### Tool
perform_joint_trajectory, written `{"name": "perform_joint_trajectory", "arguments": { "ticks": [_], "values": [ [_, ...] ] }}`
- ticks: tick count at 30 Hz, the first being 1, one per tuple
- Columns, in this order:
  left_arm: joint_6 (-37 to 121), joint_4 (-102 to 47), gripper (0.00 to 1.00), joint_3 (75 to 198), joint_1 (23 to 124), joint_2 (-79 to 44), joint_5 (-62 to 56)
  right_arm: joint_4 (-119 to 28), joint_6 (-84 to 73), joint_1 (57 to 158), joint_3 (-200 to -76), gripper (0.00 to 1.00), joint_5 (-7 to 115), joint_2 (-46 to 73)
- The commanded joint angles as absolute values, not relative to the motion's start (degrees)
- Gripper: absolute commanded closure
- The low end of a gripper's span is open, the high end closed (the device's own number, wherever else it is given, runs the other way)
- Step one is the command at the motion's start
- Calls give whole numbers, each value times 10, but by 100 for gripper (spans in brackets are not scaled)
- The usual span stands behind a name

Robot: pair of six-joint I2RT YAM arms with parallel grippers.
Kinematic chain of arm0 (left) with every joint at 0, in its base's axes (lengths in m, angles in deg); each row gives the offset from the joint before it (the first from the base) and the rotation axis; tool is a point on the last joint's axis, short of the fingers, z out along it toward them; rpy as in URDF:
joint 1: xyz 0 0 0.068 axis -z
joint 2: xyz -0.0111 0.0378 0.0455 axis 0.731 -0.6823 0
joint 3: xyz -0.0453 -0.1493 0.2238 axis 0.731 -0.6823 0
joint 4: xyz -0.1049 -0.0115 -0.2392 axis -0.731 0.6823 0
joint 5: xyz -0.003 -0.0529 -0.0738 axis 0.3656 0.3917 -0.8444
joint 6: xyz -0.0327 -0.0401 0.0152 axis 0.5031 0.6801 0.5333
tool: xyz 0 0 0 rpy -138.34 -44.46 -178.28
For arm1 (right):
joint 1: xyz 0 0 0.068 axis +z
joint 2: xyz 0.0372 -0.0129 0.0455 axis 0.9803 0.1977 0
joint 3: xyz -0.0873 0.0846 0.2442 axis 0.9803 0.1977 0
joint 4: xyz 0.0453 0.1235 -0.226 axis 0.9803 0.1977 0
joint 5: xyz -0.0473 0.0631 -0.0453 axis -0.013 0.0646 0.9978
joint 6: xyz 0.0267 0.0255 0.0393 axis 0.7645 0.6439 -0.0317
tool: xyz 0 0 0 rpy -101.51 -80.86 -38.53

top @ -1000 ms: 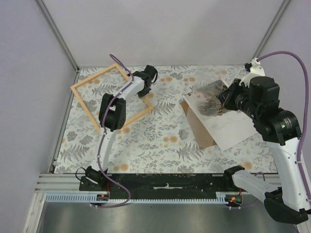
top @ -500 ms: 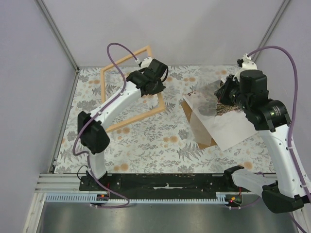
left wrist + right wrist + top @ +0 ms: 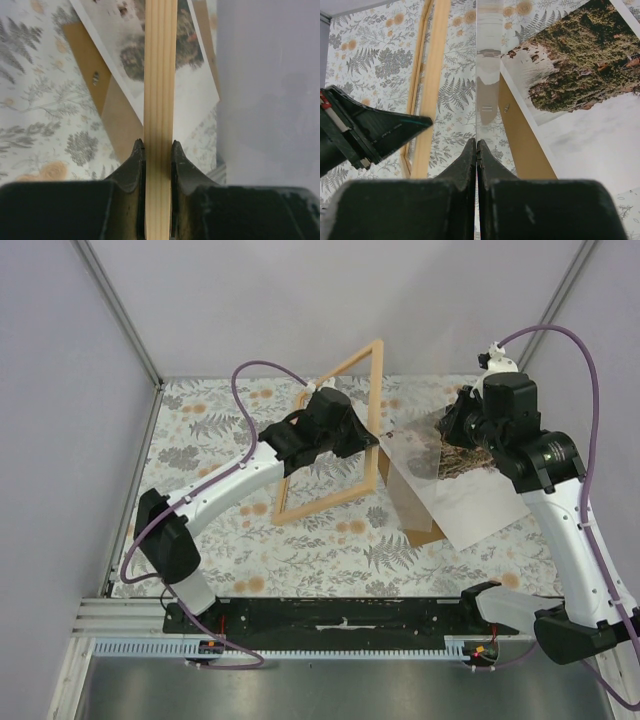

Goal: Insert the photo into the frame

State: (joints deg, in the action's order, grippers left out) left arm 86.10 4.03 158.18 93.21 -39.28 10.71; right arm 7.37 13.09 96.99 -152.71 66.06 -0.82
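Note:
The light wooden frame hangs tilted above the middle of the table, one corner high toward the back wall. My left gripper is shut on its right bar, which runs straight up between the jaws as the frame. The photo, picture side up, lies on the brown backing board at the right. My right gripper is shut on a clear sheet raised over the photo's left part. Edge-on, the clear sheet rises from the right gripper, with the photo to its right and the frame to its left.
The table wears a fern-and-flower patterned cloth. Grey walls close in the back and both sides. The left arm's black gripper body sits close to the left of the clear sheet. The backing board sticks out from under the photo.
The left arm has lifted the frame off the back left of the table and swung it right to the middle, tilting it up. The right gripper with the clear sheet shifted slightly left.

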Motion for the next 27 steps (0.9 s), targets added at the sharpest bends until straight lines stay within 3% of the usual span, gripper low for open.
{"name": "perform_joint_trajectory", "arguments": {
  "ticks": [1, 13, 18, 27],
  "values": [
    [934, -179, 98, 1506, 934, -332, 28, 31, 117, 967, -1558, 100, 662, -8],
    [1028, -330, 98, 1463, 944, -291, -16, 1, 131, 965, -1587, 100, 629, 34],
    [1080, -410, 98, 1379, 945, -259, -15, -17, 138, 965, -1594, 100, 617, 56],
    [1093, -416, 98, 1353, 940, -261, -34, -47, 163, 965, -1587, 100, 564, 104]
  ]
}}
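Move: The left hand already holds the frame by its raised right bar. The frame's middle lies about 5 cm ahead of this hand, 9 cm to its left and 11 cm below, and the photo on the table some 20 cm to its right, 4 cm ahead and 25 cm down. From the right hand, whose shut fingers already hold the clear sheet, the frame's middle is roughly 9 cm ahead, 21 cm left and 19 cm below. The photo lies 7 cm ahead of the right hand, 9 cm right and 34 cm down. Keeping its grip on the frame's right bar, the left hand dips slightly, then lifts to about 7 cm above its start while drawing back and rightward a few centimetres, rolling some 35 degrees so its left side drops and the frame stands steeper. The right hand keeps its pinch on the clear sheet and, after a slow start, carries it about 5 cm forward and nearly 4 cm left, towards the frame. ##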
